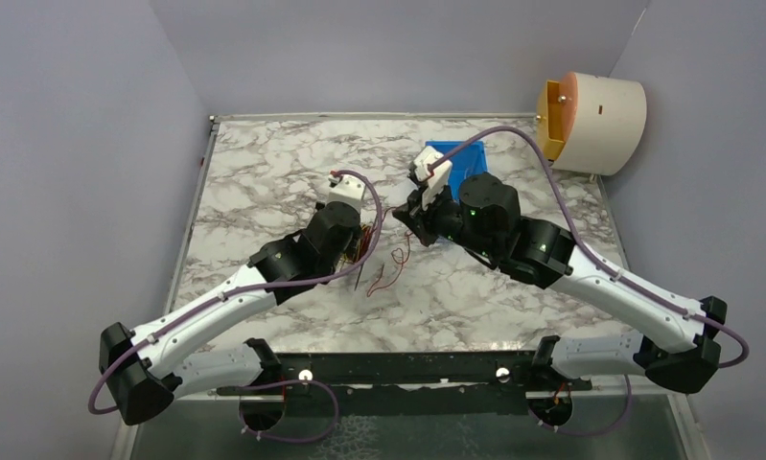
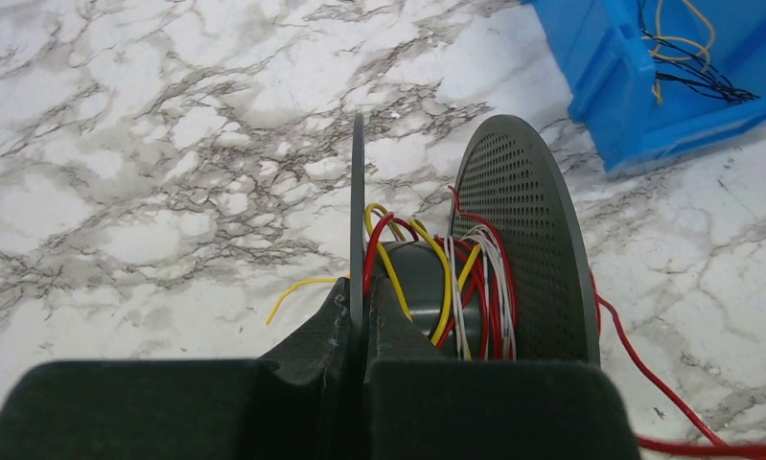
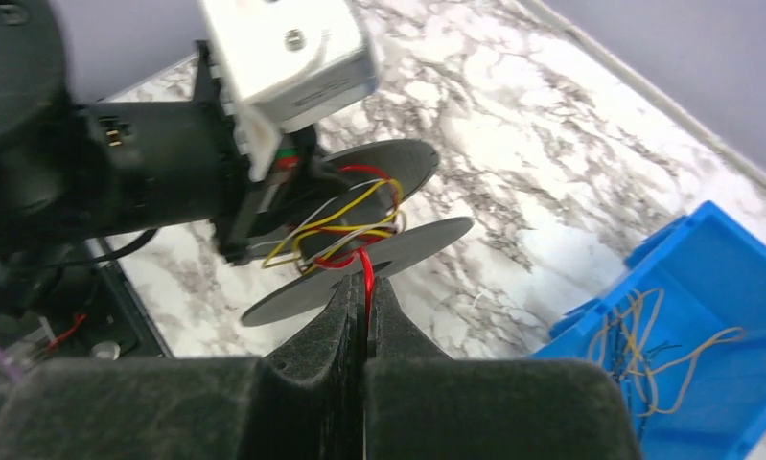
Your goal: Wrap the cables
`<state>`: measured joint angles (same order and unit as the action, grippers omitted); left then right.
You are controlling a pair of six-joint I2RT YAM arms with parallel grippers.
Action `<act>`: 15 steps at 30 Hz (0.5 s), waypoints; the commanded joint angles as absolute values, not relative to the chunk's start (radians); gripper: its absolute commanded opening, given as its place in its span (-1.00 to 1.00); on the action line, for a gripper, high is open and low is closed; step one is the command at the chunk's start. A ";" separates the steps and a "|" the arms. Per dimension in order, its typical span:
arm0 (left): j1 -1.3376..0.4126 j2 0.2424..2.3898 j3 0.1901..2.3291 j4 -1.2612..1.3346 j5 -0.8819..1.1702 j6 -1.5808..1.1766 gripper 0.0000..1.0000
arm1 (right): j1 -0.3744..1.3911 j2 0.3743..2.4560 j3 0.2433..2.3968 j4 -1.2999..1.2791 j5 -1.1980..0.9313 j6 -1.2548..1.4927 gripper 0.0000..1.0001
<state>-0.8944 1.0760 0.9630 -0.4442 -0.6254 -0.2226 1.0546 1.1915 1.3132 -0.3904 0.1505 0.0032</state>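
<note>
A black spool (image 2: 518, 220) with a grey core carries wound red, yellow and white cables (image 2: 455, 278). My left gripper (image 2: 358, 295) is shut on the thin edge of the spool's left flange (image 2: 357, 192). One red cable (image 3: 365, 270) runs from the spool straight into my right gripper (image 3: 364, 289), which is shut on it just beside the spool (image 3: 379, 254). In the top view both grippers meet mid-table, the left (image 1: 358, 244) and the right (image 1: 409, 216), with loose red cable (image 1: 388, 273) looping on the marble below them. A short yellow end (image 2: 297, 287) sticks out left of the flange.
A blue bin (image 1: 460, 158) holding more thin wires (image 3: 666, 350) sits just behind my right gripper. A cream and orange drum (image 1: 594, 120) stands off the table's far right corner. Grey walls enclose the marble table (image 1: 264, 182).
</note>
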 commanded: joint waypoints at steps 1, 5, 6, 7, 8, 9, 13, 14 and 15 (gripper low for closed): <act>-0.903 1.009 0.952 -0.413 -0.507 -0.174 -1.00 | 1.003 1.215 1.358 -0.342 0.237 -0.049 -0.99; -0.909 0.970 0.943 -0.435 -0.442 -0.160 -1.00 | 0.889 1.253 1.367 -0.324 0.168 -0.011 -0.99; -0.912 0.956 0.939 -0.437 -0.424 -0.153 -1.00 | 0.861 1.268 1.368 -0.322 0.145 0.003 -0.98; -0.913 0.943 0.936 -0.440 -0.408 -0.146 -1.00 | 0.837 1.281 1.368 -0.325 0.125 0.016 -0.99; -0.913 0.931 0.937 -0.445 -0.388 -0.140 -1.00 | 0.818 1.294 1.366 -0.321 0.113 0.027 -0.98; -0.914 0.917 0.937 -0.449 -0.368 -0.132 -1.00 | 0.801 1.304 1.357 -0.312 0.100 0.036 -0.98; -0.915 0.875 0.962 -0.483 -0.295 -0.118 -1.00 | 0.731 1.333 1.298 -0.270 0.019 0.085 -0.98; -0.915 0.865 0.971 -0.490 -0.278 -0.118 -1.00 | 0.714 1.339 1.280 -0.258 0.000 0.096 -0.98; -0.915 0.854 0.981 -0.495 -0.262 -0.117 -1.00 | 0.699 1.342 1.263 -0.247 -0.016 0.105 -0.99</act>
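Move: Under the left hand, which grips its left flange, the spool has its middle some 7 cm below that hand, about 4 cm to its right and 1 cm ahead. From the right hand, pinching the red cable, the spool lies roughly 5 cm ahead, 8 cm left and 18 cm lower. The cable's loose tail is nearly beneath the right hand, 2 cm ahead, 2 cm left and 34 cm down; the blue bin stands about 20 cm ahead, 15 cm right and 31 cm down. Sweeping forward about 10 cm, drifting right and then sinking, the right hand keeps its pinch on the red cable and carries it past the spool to its far side, turning somewhat clockwise. The left hand, still clamping the flange, draws the spool back some 4 cm, slightly up and right, and turns it about 15 degrees clockwise. ##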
